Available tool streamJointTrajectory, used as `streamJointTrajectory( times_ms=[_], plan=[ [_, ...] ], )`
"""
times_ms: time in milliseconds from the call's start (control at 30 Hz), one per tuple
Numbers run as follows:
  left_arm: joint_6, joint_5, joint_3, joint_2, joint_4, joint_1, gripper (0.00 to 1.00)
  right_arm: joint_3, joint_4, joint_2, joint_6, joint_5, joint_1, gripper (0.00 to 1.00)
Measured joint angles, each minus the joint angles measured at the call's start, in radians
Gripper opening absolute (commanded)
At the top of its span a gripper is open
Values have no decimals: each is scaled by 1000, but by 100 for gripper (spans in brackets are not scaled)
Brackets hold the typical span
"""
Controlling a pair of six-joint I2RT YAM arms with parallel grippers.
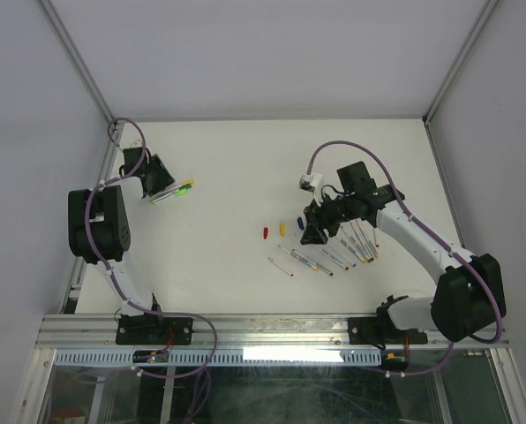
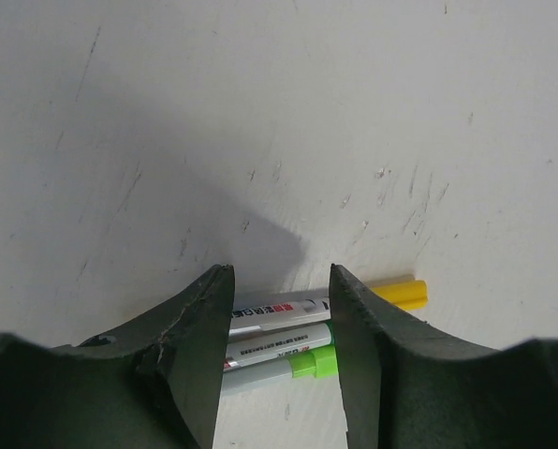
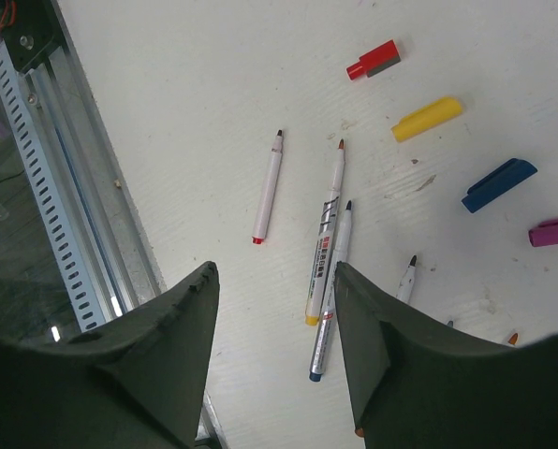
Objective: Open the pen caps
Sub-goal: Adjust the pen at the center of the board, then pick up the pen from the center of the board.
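Observation:
Three capped pens [image 2: 279, 332] lie bundled on the table, crosswise under my left gripper [image 2: 279, 271]. One has a green cap [image 2: 315, 362] and one a yellow cap [image 2: 401, 294]. The jaws stand part-way apart over them, so the gripper is open. From above, that bundle [image 1: 176, 189] is at the far left beside the left gripper [image 1: 160, 177]. My right gripper [image 3: 274, 267] is open and empty above several uncapped pens [image 3: 324, 238]. Loose red [image 3: 374, 60], yellow [image 3: 428, 119], blue [image 3: 499, 184] and purple [image 3: 554, 231] caps lie beyond them.
The uncapped pens [image 1: 325, 258] form a row in front of the right gripper [image 1: 314, 231], with loose caps [image 1: 282, 228] to their left. An aluminium rail [image 3: 36, 140] runs along the table's near edge. White walls enclose the table on three sides.

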Motion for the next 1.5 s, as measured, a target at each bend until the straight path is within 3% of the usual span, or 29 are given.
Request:
streamJointTrajectory(
  times_ms=[800, 1500],
  plan=[
    [-21, 50, -243, -195, 29, -36, 48, 0, 0, 0, 0, 0, 0, 55],
    [-44, 14, -308, -262, -12, -87, 24, 0, 0, 3, 0, 0, 0, 56]
  ],
)
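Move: The three capped pens lie side by side almost under my left fingertips, running from back-left to forward-right. The yellow-capped pen's middle is about 1 cm back of my left hand and 1 cm below; the green-capped one is some 2 cm back and 1 cm left; the lime-capped one is about 3 cm back and 2 cm left. From my right hand, the yellow-capped pen is roughly 23 cm ahead, 42 cm left and 13 cm below. Keeping my left fingertips low by the table on the far side of the pens, I draw the hand about 8 cm straight back and some 5 cm to the right, dragging the pens' tail parts with it. Near the end I close the fingers from half open to about a quarter, around the tail half of the bundle, the wrist barely turning. ##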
